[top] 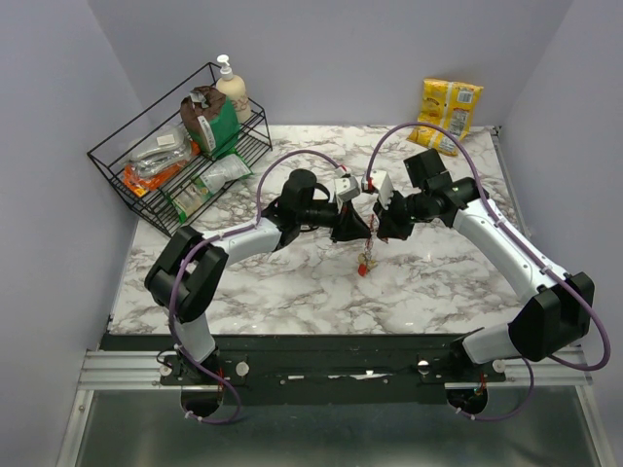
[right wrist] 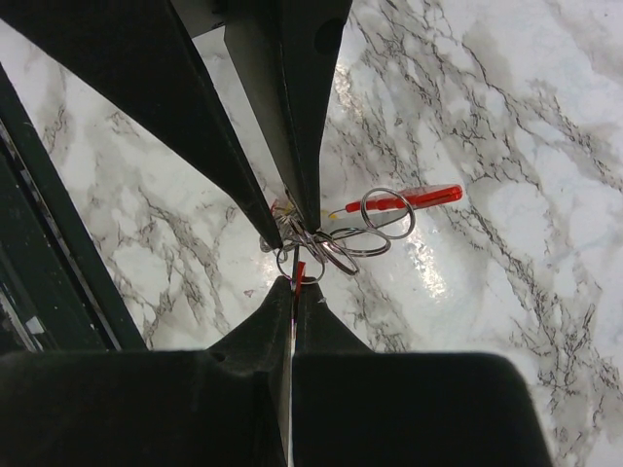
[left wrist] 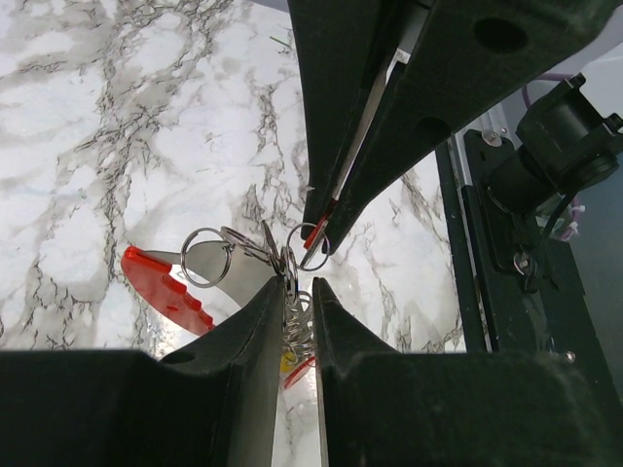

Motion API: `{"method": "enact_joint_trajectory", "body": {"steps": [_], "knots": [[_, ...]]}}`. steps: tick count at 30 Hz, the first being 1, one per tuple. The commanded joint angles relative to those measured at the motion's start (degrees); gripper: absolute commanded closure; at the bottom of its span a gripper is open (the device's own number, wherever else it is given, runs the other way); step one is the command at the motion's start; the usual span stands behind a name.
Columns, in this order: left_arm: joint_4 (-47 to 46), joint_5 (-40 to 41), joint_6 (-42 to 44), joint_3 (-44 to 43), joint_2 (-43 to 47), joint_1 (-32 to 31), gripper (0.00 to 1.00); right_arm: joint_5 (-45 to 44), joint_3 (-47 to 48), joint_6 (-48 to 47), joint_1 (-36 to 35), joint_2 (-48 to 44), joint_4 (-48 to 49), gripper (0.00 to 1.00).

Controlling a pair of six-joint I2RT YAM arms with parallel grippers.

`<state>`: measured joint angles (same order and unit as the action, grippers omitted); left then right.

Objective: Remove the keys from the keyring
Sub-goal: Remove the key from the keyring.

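Observation:
Both grippers meet above the middle of the marble table (top: 292, 292), tip to tip. My left gripper (left wrist: 297, 284) is slightly open around a tight stack of silvery wire rings (left wrist: 297, 316) of the keyring bunch. My right gripper (right wrist: 295, 282) is shut on a thin red-edged key (right wrist: 299, 270) threaded on a small ring (right wrist: 298, 263). A red curved loop (left wrist: 161, 289) with a silvery blade hangs off another ring (left wrist: 206, 256) to one side. From above, the keys (top: 364, 261) dangle below the two grippers, red and yellow bits showing. How many keys there are is hidden by the fingers.
A black wire rack (top: 122, 156) with packets stands at the back left, a soap bottle (top: 232, 86) behind it. A yellow bag (top: 448, 112) lies at the back right. The black base rail (top: 311, 342) runs along the near edge.

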<state>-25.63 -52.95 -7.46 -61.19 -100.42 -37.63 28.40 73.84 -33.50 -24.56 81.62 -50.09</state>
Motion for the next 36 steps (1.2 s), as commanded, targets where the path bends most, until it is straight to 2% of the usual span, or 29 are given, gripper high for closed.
{"method": "enact_joint_trajectory", "body": {"steps": [1, 7, 13, 19, 36], "knots": [[-0.9, -0.9, 0.0, -1.1, -0.7, -0.3, 0.73, 2.2, -0.6, 0.3, -0.1, -0.7, 0.1, 0.93], [-2.1, -2.1, -1.7, -1.6, -1.0, -0.3, 0.74, 2.4, 0.0, 0.3, -0.1, 0.0, -0.5, 0.93], [-4.3, -3.1, -3.3, -1.3, -1.6, -0.3, 1.00, 2.0, -0.2, 0.1, -0.1, -0.2, -0.3, 0.93], [-4.9, -4.0, -4.0, -0.7, -1.1, 0.1, 1.00, 0.6, -0.5, -0.2, -0.1, -0.7, -0.4, 0.93], [-18.8, -6.9, -14.0, 4.8, 2.4, 2.3, 1.00, -1.2, -4.5, -1.3, 2.1, -0.2, 1.7, 0.93]]}}
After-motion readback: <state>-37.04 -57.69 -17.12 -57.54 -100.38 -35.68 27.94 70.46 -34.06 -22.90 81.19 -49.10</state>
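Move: Right at the left fingertips, roughly 1 cm to the left hand's right and level, sits the bunch of linked metal rings, the keyring. From the right hand, whose fingers are shut on the small red key, the bunch lies about 3 cm to the left and level. Counted from the left hand, the red-handled key hangs some 3 cm ahead, 1 cm right and 5 cm lower; the orange tag dangles about 8 cm below, 1 cm back. Shutting its partly open fingers, the left hand pinches the keyring bunch, then eases up and left about 1 cm each. The right hand, still gripping the small red key, draws down and to the right about 1.5 cm each, so the two hands pull apart with a ring between them. ##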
